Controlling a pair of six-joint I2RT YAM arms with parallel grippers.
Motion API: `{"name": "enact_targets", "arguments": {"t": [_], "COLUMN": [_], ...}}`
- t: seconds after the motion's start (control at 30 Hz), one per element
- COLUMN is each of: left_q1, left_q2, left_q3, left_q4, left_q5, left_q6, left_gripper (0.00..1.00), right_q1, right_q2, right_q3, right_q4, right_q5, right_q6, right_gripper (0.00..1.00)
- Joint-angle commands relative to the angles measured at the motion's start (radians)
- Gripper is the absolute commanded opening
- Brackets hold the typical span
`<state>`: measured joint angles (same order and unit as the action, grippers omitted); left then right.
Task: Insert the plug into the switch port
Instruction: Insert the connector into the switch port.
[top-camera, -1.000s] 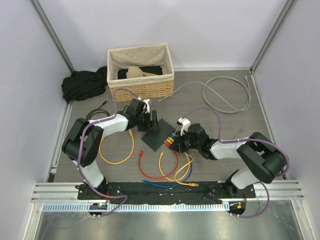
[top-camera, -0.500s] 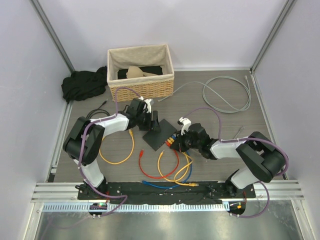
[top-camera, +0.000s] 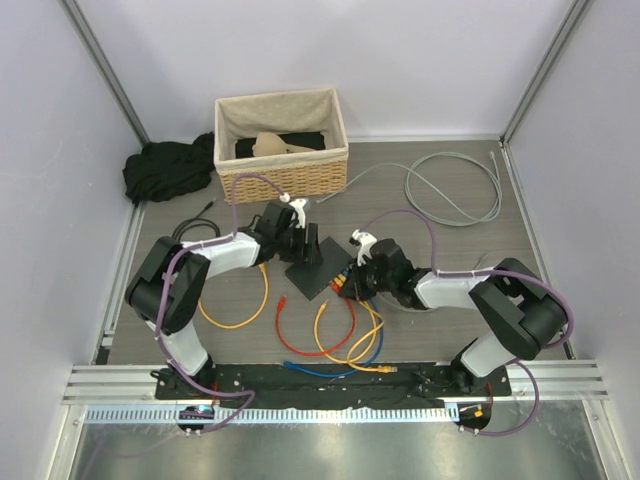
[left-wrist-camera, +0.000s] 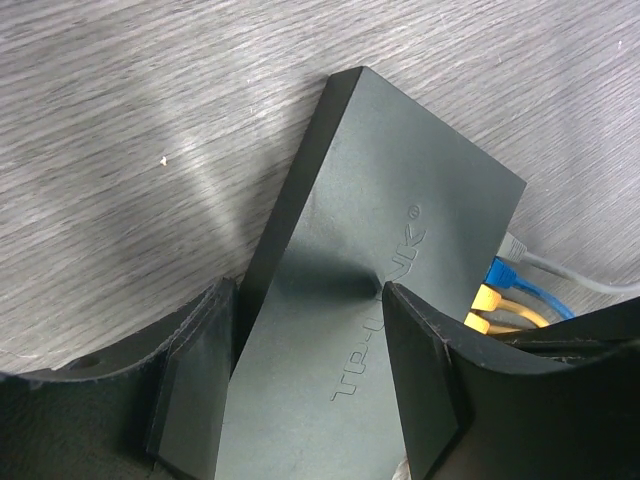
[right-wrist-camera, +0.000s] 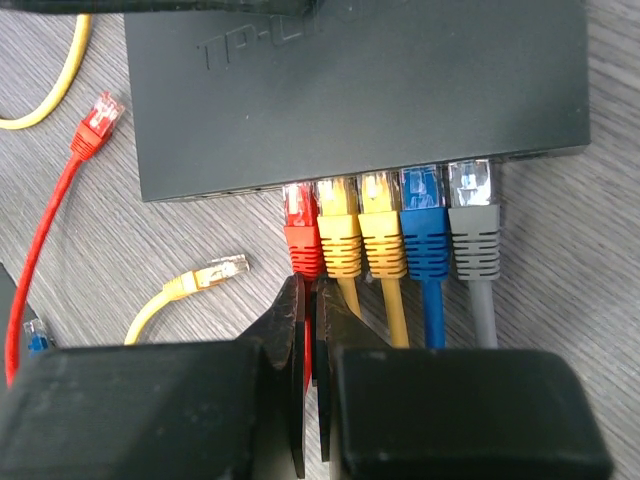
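The switch (top-camera: 318, 268) is a flat dark-grey box lying on the table between the two arms. My left gripper (left-wrist-camera: 308, 305) is shut on the switch (left-wrist-camera: 400, 200), one finger against its left side, the other over its top. Along its near edge sits a row of plugs: red, two yellow, blue and grey. The red plug (right-wrist-camera: 303, 225) sits in the leftmost port of the switch (right-wrist-camera: 360, 90). My right gripper (right-wrist-camera: 312, 300) is shut on the red cable just behind that plug. From above, the right gripper (top-camera: 350, 283) meets the switch's lower right edge, and the left gripper (top-camera: 305, 250) covers its upper end.
A wicker basket (top-camera: 282, 145) stands at the back, with a black cloth (top-camera: 165, 168) to its left. A grey cable coil (top-camera: 450, 185) lies at the back right. Yellow, red and blue cable loops (top-camera: 330, 340) lie in front. Loose red (right-wrist-camera: 100, 115) and yellow (right-wrist-camera: 215, 272) plugs lie left of the row.
My right gripper has hardly moved and still holds the red cable. The left gripper has shifted slightly and its jaws have narrowed a touch.
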<state>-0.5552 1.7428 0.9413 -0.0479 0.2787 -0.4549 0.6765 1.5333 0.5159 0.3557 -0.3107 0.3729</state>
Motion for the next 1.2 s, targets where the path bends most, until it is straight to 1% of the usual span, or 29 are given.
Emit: {"name": "enact_targets", "arguments": {"t": [0.0,0.2,0.33,0.37,0.5,0.57,0.6,0.63,0.67,0.7,0.83,1.0,1.07,1.17], "left_q1": [-0.114,-0.140,-0.140,-0.138,-0.134,-0.117,-0.111,-0.101,-0.086,-0.078,-0.049,-0.029,-0.025,-0.022], "left_q2": [0.000,-0.032,-0.037,-0.037,-0.020,0.006,0.017,0.024,0.040,0.044,0.066,0.073,0.075,0.075], "left_q3": [-0.076,-0.127,-0.127,-0.122,-0.075,-0.053,-0.032,-0.021,-0.012,0.002,0.033,0.057,0.066,0.080], "left_q4": [-0.115,-0.116,-0.138,-0.141,-0.144,-0.147,-0.155,-0.168,-0.174,-0.179,-0.223,-0.245,-0.259,-0.273], "left_q5": [0.260,0.258,0.194,0.157,0.067,0.025,-0.028,-0.053,-0.077,-0.134,-0.240,-0.271,-0.306,-0.325], "left_q6": [-0.077,-0.087,-0.082,-0.084,-0.096,-0.111,-0.120,-0.126,-0.139,-0.143,-0.148,-0.137,-0.136,-0.131], "left_gripper": [0.61,0.61,0.60,0.59,0.59,0.59,0.59,0.59,0.59,0.59,0.59,0.59,0.59,0.59], "right_q1": [-0.006,-0.006,-0.003,-0.002,0.009,0.012,0.014,0.015,0.015,0.014,0.017,0.026,0.037,0.055], "right_q2": [0.002,0.024,0.042,0.047,0.059,0.054,0.048,0.044,0.030,0.025,-0.012,-0.070,-0.093,-0.134], "right_q3": [0.162,0.230,0.239,0.228,0.196,0.179,0.174,0.168,0.162,0.161,0.154,0.150,0.156,0.168], "right_q4": [0.232,0.216,0.189,0.172,0.112,0.063,0.046,0.029,-0.012,-0.035,-0.127,-0.241,-0.294,-0.349], "right_q5": [0.061,0.082,0.070,0.065,0.033,0.035,0.044,0.048,0.056,0.064,0.091,0.136,0.166,0.206], "right_q6": [0.014,0.003,-0.003,-0.005,-0.029,-0.054,-0.061,-0.069,-0.087,-0.094,-0.130,-0.163,-0.172,-0.186], "right_gripper": [0.01,0.01,0.01,0.01,0.02,0.08,0.09,0.13,0.14,0.16,0.23,0.29,0.33,0.34]}}
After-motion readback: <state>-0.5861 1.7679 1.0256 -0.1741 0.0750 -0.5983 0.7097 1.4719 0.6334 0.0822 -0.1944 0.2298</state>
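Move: The right hand already grips the red plug at its port mouth, roughly 1 cm ahead and 1 cm to its left, at about hand height. The neighbouring yellow plug sits about 2 cm ahead; the switch's middle is some 5 cm ahead and 5 cm left. A loose yellow plug lies about 3 cm back and 4 cm left. From the left hand, the red plug's port is about 6 cm back and 6 cm right. Right hand pushes red plug leftward, releases, backs about 2 cm right and up; left, astride switch, turns counter-clockwise. ##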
